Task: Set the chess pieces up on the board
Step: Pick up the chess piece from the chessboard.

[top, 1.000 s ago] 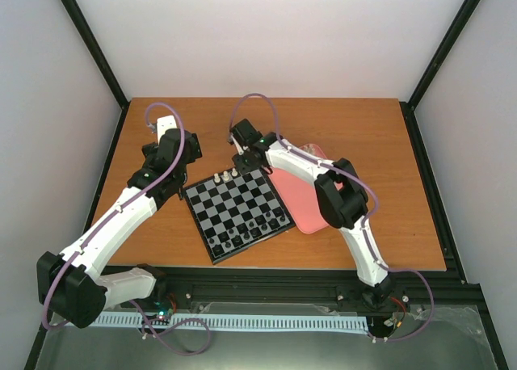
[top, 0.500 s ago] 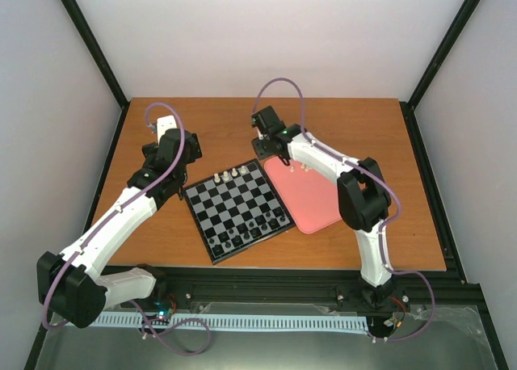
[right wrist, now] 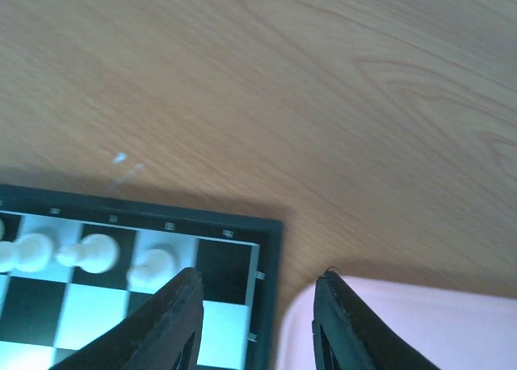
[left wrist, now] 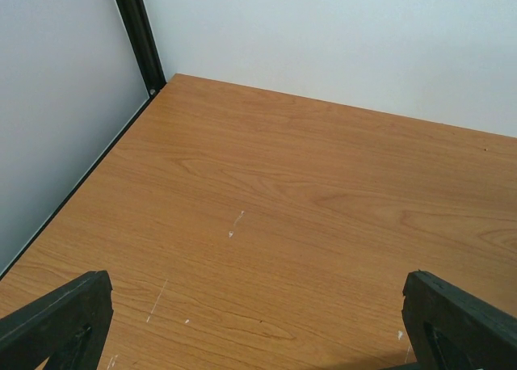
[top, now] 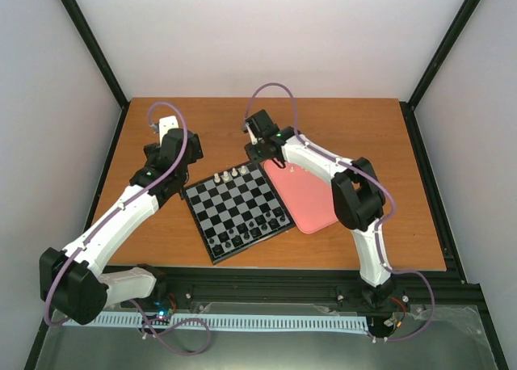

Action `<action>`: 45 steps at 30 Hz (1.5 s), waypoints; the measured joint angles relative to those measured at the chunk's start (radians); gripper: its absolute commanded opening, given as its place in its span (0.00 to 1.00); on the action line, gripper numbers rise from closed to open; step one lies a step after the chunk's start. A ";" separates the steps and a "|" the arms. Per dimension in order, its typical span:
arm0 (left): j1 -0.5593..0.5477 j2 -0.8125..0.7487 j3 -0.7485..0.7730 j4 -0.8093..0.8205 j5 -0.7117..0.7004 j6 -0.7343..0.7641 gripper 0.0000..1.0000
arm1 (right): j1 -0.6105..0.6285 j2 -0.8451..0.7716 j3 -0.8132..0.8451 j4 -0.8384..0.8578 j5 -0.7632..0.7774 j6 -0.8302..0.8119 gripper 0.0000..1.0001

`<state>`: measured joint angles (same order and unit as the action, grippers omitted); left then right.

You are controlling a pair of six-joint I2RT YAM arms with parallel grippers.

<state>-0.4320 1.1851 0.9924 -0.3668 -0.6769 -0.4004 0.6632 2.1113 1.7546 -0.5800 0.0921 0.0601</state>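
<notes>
The board (top: pixel 234 210) lies at the table's middle, and its far right corner (right wrist: pixel 242 249) shows in the right wrist view. Four white chess pieces (top: pixel 233 174) stand along its far row; they appear blurred (right wrist: pixel 93 253) just left of my right fingers. My right gripper (top: pixel 257 148) (right wrist: pixel 258 277) hovers open over that corner and the gap to the pink tray, with nothing between its fingers. My left gripper (top: pixel 166 144) (left wrist: pixel 258 330) is open and empty over bare wood left of the board.
Several dark chess figures (top: pixel 254 227) stand near the board's near edge. The pink tray (top: pixel 305 196) (right wrist: pixel 412 321) lies against the board's right side. Black frame posts and white walls close in the table's sides and back.
My right gripper swung right from the board's far corner toward the tray, then came back a little to the left. The left arm shifted only slightly.
</notes>
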 measured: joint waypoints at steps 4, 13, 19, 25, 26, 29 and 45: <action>0.000 0.000 0.000 0.000 0.000 0.000 1.00 | 0.033 0.056 0.063 -0.010 -0.029 -0.011 0.38; 0.000 0.000 0.000 0.000 0.000 0.000 1.00 | 0.044 0.168 0.139 -0.057 -0.058 -0.019 0.36; 0.000 0.000 0.000 0.000 0.000 0.000 1.00 | 0.060 0.179 0.154 -0.075 -0.067 -0.019 0.36; 0.000 0.000 0.000 0.000 0.000 0.000 1.00 | 0.072 0.179 0.157 -0.076 -0.040 -0.018 0.36; 0.000 0.000 0.000 0.000 0.000 0.000 1.00 | 0.073 0.179 0.157 -0.076 -0.031 -0.018 0.36; 0.000 0.000 0.000 0.000 0.000 0.000 1.00 | 0.073 0.179 0.156 -0.075 -0.011 -0.018 0.36; 0.000 -0.001 0.000 0.000 0.000 0.000 1.00 | 0.118 0.130 0.138 -0.066 0.009 -0.018 0.36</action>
<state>-0.4320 1.1839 0.9924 -0.3668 -0.6769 -0.4004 0.7815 2.2410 1.8931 -0.6464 0.1009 0.0422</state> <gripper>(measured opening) 0.997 0.360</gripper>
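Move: The last-placed white chess piece, at the tray end of the far row, stands some 5 cm to the left of my right hand, 3 cm back and about 6 cm below it. The next white piece is about 8 cm left and 4 cm back, the one after it 10 cm left and 5 cm back. The pink tray's middle lies 15 cm right and 11 cm back. From my idle left hand, the end piece is roughly 19 cm right, 5 cm ahead and far below. With my right hand I swing about 4 cm left, back towards the end piece, and sink some 5 cm over it, turning slightly counter-clockwise. I linger low there, then come up about 2.5 cm, easing a little farther left and back. My fingers stay part-open throughout and never close on the piece; at the end it sits between them, nearer the left finger. ##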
